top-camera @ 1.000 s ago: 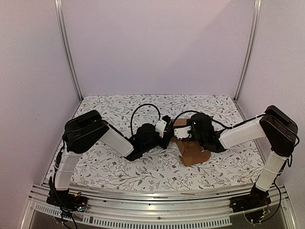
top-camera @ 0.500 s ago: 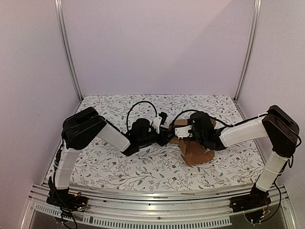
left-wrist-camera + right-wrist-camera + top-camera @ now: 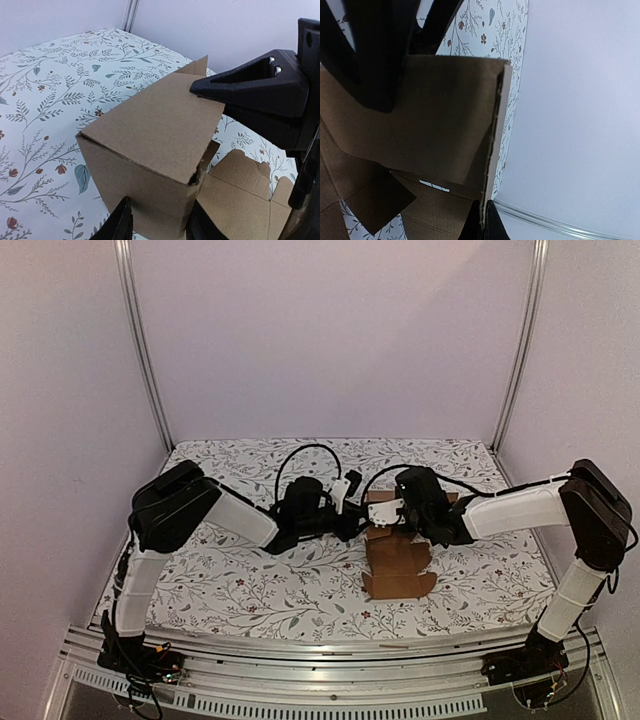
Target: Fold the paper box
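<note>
The paper box [image 3: 398,565] is plain brown cardboard, half formed, in the middle of the table between both arms. Its cube-like body [image 3: 150,135] is held up, and unfolded flaps [image 3: 240,195] trail toward the table's front edge. My left gripper [image 3: 159,226] straddles the body's lower near corner, a finger against each side. My right gripper [image 3: 487,226] is shut on the edge of one upright panel [image 3: 492,145]. In the left wrist view the right gripper [image 3: 212,90] pinches the body's top far corner. From above, the left gripper [image 3: 352,508] and the right gripper [image 3: 383,512] meet at the box.
The table has a floral cloth [image 3: 250,580]. White walls and metal corner posts [image 3: 140,350] enclose it on three sides. An aluminium rail [image 3: 330,680] runs along the front edge by the arm bases.
The box's loose flaps swung from pointing right-front to lying straight toward the front edge. The left gripper moved up and in onto the box body. The right gripper kept its pinch.
</note>
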`<state>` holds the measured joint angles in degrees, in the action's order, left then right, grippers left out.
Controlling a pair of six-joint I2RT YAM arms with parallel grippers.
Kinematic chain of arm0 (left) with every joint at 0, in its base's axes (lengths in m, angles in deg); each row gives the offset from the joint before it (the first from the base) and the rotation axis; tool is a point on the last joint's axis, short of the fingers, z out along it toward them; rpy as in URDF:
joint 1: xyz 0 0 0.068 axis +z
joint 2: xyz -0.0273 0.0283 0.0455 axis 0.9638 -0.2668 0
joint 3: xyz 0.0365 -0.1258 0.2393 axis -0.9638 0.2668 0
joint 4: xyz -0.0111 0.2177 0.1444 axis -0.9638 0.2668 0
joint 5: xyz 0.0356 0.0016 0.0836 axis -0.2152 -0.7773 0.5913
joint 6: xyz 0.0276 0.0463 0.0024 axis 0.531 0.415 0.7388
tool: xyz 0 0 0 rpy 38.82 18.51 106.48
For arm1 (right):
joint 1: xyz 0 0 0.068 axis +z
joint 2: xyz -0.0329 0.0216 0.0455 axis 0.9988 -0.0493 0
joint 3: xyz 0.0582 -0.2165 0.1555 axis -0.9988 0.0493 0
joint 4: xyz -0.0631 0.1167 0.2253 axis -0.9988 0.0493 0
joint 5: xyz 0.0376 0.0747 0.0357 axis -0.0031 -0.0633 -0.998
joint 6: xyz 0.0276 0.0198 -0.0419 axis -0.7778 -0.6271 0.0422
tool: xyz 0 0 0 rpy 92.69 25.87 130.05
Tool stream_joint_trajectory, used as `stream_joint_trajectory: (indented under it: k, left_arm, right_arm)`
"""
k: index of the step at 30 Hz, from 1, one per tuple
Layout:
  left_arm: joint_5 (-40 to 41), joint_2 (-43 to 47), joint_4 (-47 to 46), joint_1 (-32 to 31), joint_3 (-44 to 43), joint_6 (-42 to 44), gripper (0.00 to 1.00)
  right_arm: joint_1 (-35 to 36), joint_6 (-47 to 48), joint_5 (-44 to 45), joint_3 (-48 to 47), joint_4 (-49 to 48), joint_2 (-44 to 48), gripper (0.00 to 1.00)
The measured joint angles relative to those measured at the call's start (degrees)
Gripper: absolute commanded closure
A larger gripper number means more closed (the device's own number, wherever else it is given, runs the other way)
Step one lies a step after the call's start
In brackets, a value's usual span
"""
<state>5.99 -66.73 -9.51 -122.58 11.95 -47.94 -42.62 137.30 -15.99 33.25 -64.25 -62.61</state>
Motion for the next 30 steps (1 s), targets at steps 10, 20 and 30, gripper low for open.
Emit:
stream_joint_trajectory:
  k: [10,20,30]
  left_arm:
    - [9.86,-0.7,-2.91,-1.88,0.28,0.68,0.69]
    - [19.69,-1.07,-11.8,-4.37,4.24,2.6,0.87]
    - [21.29,-1.86,-16.48,-5.31,6.12,3.23,0.9]
  right_arm:
    - [0.2,-2.45,-1.4,-0.87,3.56,0.81,0.91]
    - [1.64,-7.65,-5.68,-4.66,14.8,2.36,0.85]
    - [2.45,-15.06,-10.14,-9.99,29.42,3.48,0.51]
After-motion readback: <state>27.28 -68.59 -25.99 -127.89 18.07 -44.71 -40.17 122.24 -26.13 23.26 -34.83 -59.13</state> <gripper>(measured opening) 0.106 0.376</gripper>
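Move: The left hand's part-open fingers already straddle the near edge of the box's left wall, about 1 cm to their right. The right hand is still shut on the top panel near its right side. That panel's middle lies roughly 4 cm to its left, 2 cm ahead and 1 cm below. The end flap of the unfolded tail lies on the table some 16 cm back from the right hand, in line with it and about 10 cm down. The left hand stays within about a centimetre of its place, nudging forward and then back, slightly left, while it turns some 15 degrees counter-clockwise and closes from around the left wall's near edge to pinch it under the top panel. The right hand opens out of its pinch on the top panel and draws back about 5 cm and a little left towards the left hand, tipping its fingertips down nearly 20 degrees, with one finger still above the cardboard and one below. ##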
